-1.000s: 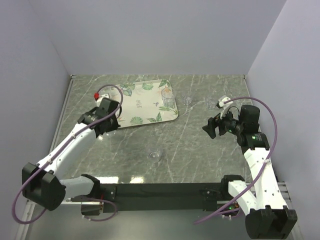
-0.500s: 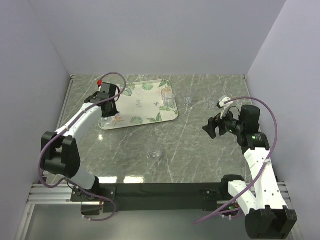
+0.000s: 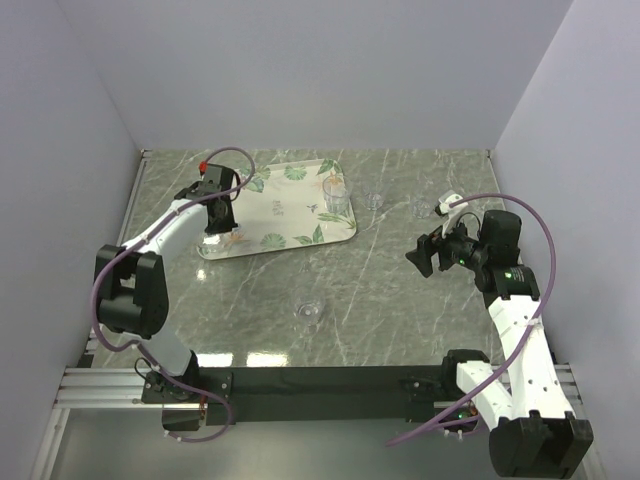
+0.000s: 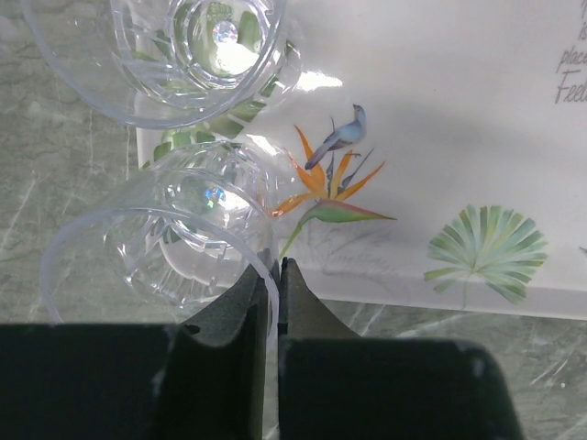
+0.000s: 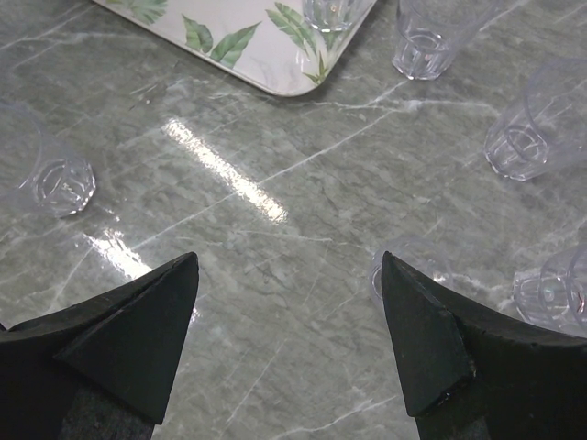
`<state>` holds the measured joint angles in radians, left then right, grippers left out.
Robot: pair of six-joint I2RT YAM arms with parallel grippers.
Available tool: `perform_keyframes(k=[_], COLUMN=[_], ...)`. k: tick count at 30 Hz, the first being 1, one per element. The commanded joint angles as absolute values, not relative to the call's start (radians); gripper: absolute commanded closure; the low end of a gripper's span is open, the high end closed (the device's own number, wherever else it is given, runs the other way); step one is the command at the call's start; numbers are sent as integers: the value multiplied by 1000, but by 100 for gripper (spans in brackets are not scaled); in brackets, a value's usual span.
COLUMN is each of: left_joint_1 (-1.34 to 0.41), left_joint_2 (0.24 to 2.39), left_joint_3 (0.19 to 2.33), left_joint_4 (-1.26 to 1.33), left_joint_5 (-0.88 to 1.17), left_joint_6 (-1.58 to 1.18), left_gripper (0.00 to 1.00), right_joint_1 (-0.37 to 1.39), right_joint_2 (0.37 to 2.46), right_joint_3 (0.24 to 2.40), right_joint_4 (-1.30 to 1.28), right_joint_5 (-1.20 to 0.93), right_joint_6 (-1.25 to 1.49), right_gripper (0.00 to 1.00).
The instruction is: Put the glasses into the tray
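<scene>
The tray, white with a leaf print, lies at the back left of the table. My left gripper hovers over its left end, shut on the rim of a clear glass held above the tray's corner. A second glass stands just beyond it. Another glass stands at the tray's right end. Loose glasses stand on the table at the back, further right, and near the front. My right gripper hangs open over the marble, holding nothing.
In the right wrist view several loose glasses ring the right gripper: one at left, one by the tray's corner, one at right, one beside the right finger. Walls enclose the table.
My left arm has swung toward the back, carrying the glass from the tray's near-left edge over its left end. The right arm has not moved.
</scene>
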<state>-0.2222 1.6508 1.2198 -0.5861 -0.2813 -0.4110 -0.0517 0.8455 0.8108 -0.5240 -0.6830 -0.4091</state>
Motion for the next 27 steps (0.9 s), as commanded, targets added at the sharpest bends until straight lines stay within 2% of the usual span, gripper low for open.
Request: perform_keyframes(k=[1, 9, 14, 22, 23, 27], left_joint_1=[-215, -212, -210, -210, -210, -210], left_joint_2=[1644, 1632, 1614, 1428, 1402, 1229], left_joint_3=[1247, 1229, 1239, 1232, 1223, 1163], left_joint_4=[-534, -520, -540, -571, -569, -554], left_joint_5=[-264, -247, -255, -197, -178, -103], left_joint_6=[-394, -400, -394, -387, -384, -365], left_gripper=[92, 72, 66, 35, 29, 16], right_joint_1=[-61, -71, -80, -98, -100, -107], right_joint_2=[833, 831, 827, 813, 807, 787], right_joint_3=[805, 804, 802, 799, 798, 792], right_joint_4=[-499, -497, -499, -505, -506, -502], right_joint_5=[-701, -710, -713, -735, -741, -756], right_joint_6=[-402, -399, -402, -414, -416, -422], right_gripper=[13, 13, 13, 13, 13, 13])
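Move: The glass pinched by its right-hand wall stands in the tray's near left corner, its middle about 4 cm left of the left hand, level with it fore and aft, and some 4 cm lower. Two placed glasses line up beyond it, about 8 and 15 cm ahead of the hand and 4 to 5 cm left; a loose glass on the table is roughly 18 cm back and 21 cm right. From the right hand, the cornered glass is about 11 cm ahead, 53 cm left, 15 cm below. The left hand stays almost in place over the tray's near left corner while its closed fingers spread and let go of the glass wall, one finger having been inside the rim and the other outside. Only once they are about half open does it rise, faster and faster, some 10 cm almost straight up and clear of the glass, the fingers opening on to nearly full width and swinging up by about 15 degrees to point less steeply down. ##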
